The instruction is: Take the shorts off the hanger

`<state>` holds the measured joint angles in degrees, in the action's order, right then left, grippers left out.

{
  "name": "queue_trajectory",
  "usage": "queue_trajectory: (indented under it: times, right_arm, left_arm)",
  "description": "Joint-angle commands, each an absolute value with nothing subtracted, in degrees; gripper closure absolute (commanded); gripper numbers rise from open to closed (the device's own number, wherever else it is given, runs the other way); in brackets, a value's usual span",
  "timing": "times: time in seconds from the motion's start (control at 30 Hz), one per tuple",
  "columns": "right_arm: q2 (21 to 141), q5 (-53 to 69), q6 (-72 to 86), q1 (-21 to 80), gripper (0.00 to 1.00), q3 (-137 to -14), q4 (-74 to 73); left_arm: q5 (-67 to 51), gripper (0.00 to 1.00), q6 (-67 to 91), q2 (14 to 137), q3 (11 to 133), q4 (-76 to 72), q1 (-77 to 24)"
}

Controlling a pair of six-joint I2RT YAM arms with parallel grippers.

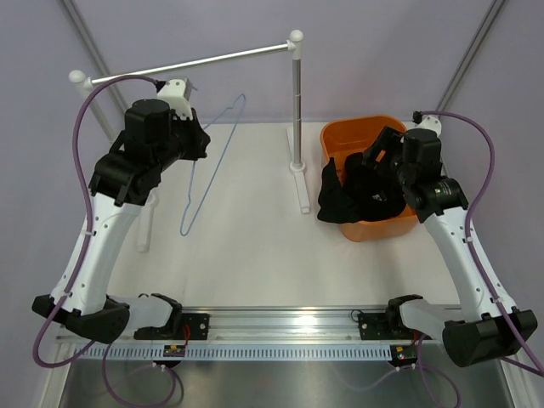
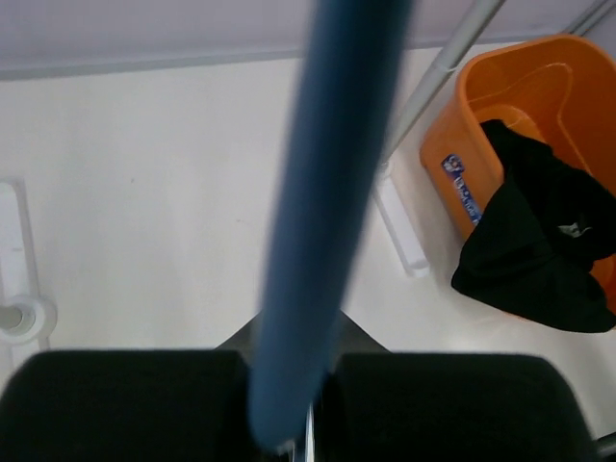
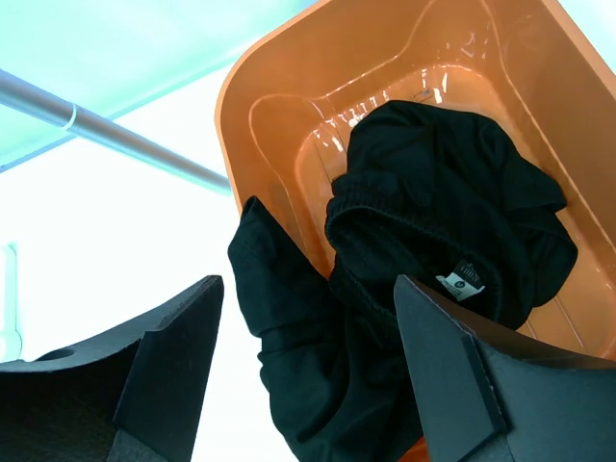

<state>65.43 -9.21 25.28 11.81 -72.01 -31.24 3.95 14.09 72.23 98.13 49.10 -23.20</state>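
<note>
The black shorts [image 1: 344, 200] lie bunched in the orange tub [image 1: 357, 126], one part draped over its left rim onto the table. In the right wrist view the shorts [image 3: 433, 202] show a white label, and my right gripper [image 3: 308, 327] hangs open just above them with nothing between its fingers. The light-blue wire hanger [image 1: 208, 161] is bare and tilted over the left half of the table. My left gripper [image 1: 197, 140] is shut on it. In the left wrist view the hanger [image 2: 327, 192] runs up as a blurred blue bar from the left gripper [image 2: 289, 385].
A silver rail [image 1: 195, 64] with white end caps spans the back, carried by an upright post [image 1: 296, 102] whose white foot [image 1: 302, 183] stands just left of the tub. A metal track [image 1: 280, 323] runs along the near table edge.
</note>
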Motion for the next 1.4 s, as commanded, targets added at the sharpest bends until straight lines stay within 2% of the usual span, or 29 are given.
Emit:
queue_trajectory:
  times: [0.0, 0.17, 0.33, 0.57, 0.73, 1.37]
  right_arm:
    - [64.07, -7.21, 24.43, 11.60, 0.19, -71.10, -29.27]
    - [63.72, -5.54, 24.43, 11.60, 0.19, -71.10, -28.83]
    - [63.20, -5.80, 23.21, 11.60, 0.19, -70.84, -28.74]
    - [63.37, -7.30, 21.89, 11.69, 0.19, -69.70, -27.69]
    - [63.46, -7.21, 21.71, 11.60, 0.19, -69.00, -27.33]
    - [63.90, -4.40, 21.97, 11.60, 0.19, -67.85, -27.33]
  left_arm:
    - [-0.88, 1.00, 11.87, 74.87, 105.19, 47.81, -22.41]
    - [2.10, 1.00, 13.44, 81.55, 114.23, 49.83, -21.45]
    - [3.78, 1.00, 14.94, 86.21, 118.30, 49.13, -20.83]
    - [12.90, 1.00, 16.87, 89.73, 118.04, 41.68, -20.30]
    - [15.02, 1.00, 17.93, 92.10, 118.65, 38.32, -20.04]
    - [13.98, 1.00, 20.39, 98.70, 119.97, 38.41, -16.96]
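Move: The left hand, still gripping the empty hanger, faces the horizontal rod, whose nearest stretch is about 17 cm ahead, some 2 cm to its left and roughly 6 cm higher. The rod's right end, at the post, is about 22 cm ahead and 25 cm to the right of this hand, and its left end about 12 cm ahead and 31 cm to the left. From the right hand, that same stretch of rod lies about 14 cm ahead, 50 cm left and 15 cm up. The left hand keeps the blue hanger pinched in its shut fingers and carries it about 15 cm forward to the rod, first rising some 4 cm and then coming back down to about its starting height, with a small rise and dip on the way. Meanwhile the wrist turns some 15 degrees counter-clockwise, and the hand eases to a slow stop with its fingers just under the rod and the hanger's stem on the near side of it. ##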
